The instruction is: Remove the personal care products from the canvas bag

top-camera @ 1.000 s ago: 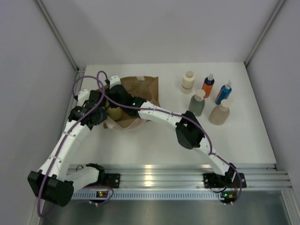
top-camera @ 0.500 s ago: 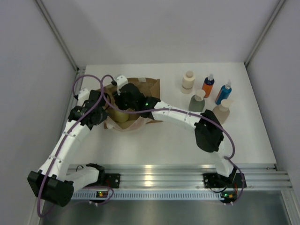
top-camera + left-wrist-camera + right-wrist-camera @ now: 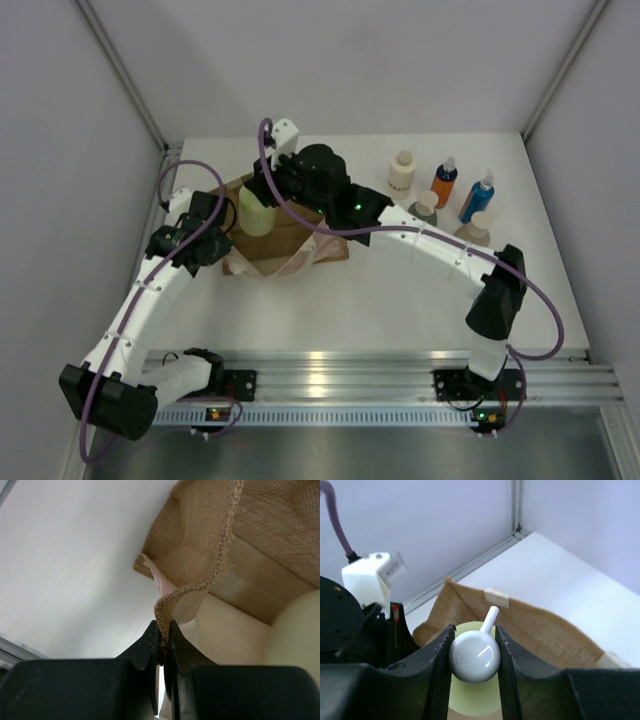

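The tan canvas bag [image 3: 300, 235] lies at the table's left. My left gripper [image 3: 163, 632] is shut on the bag's woven rim [image 3: 172, 605], holding its mouth open. My right gripper [image 3: 474, 647] is shut on the round white cap [image 3: 474, 656] of a yellow-green bottle [image 3: 256, 214], which hangs above the bag's opening. The bottle's pale body [image 3: 295, 630] shows at the right edge of the left wrist view. On the table at the right stand the cream bottle [image 3: 401, 173], the orange bottle [image 3: 443, 183], the blue bottle [image 3: 477, 196], the grey-green bottle [image 3: 424, 212] and the beige bottle [image 3: 476, 229].
Grey walls close in the table on the left, back and right. A metal rail [image 3: 330, 375] runs along the near edge. My right arm [image 3: 430, 250] stretches across the table and partly covers the grey-green and beige bottles.
My right gripper has risen out of the bag and moved toward the back with the yellow-green bottle in it. The left gripper has kept its hold on the bag's rim.
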`<state>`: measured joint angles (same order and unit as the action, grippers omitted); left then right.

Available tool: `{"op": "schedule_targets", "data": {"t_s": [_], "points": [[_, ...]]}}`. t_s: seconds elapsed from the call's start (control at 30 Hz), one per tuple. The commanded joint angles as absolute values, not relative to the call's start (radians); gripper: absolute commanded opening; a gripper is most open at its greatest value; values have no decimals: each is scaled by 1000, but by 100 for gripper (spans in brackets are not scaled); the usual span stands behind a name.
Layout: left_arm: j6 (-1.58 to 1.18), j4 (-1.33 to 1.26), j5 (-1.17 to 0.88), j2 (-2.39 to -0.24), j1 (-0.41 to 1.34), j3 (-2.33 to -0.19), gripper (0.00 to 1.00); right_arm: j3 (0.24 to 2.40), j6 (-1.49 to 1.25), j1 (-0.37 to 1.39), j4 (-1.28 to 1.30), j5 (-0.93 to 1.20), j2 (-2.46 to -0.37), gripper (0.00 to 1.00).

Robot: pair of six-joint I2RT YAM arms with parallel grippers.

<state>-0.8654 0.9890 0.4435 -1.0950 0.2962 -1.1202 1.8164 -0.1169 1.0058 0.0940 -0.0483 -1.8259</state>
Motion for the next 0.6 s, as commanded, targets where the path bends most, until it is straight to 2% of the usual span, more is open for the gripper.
{"op": "schedule_targets", "data": {"t_s": [0.0,0.23,0.33,0.57], "points": [[-842,988,423,-1103,298,-1138,0,1930,-66,985,-78,-81,-1674,0],[-822,986,408,-1104,288,-1169,0,1963,54,980,98,-247,-1523,0],[-798,989,403,-1103,288,-1181,0,1902,103,977,178,-357,-1431,0],[-765,989,394,-1100,287,-1193,0,1484,54,916,219,-593,-1102,0]]}}
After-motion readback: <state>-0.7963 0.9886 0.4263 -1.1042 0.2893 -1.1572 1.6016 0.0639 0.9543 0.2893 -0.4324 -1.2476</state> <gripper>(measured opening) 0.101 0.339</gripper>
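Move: The right hand holds the yellow-green pump bottle high over the canvas bag, whose middle is about 6 cm ahead and 26 cm below. The dark green pump bottle among those already out stands some 38 cm to its right, 9 cm ahead and 28 cm down; at that level the white bottle is 33 cm right and 22 cm ahead, the beige one 51 cm right and 4 cm ahead. From the left hand, the dark green bottle is about 51 cm right, 13 cm ahead, 12 cm down. Still gripping the yellow-green bottle by its pump head, the right hand lifts it about 12 cm and sweeps it right, ever faster, some 22 cm out past the bag's right side towards the standing bottles, drawing slightly back late on. The wrist turns clockwise about 25 degrees while the fingers tip upward. The left fingers keep pinching the bag's rim. ##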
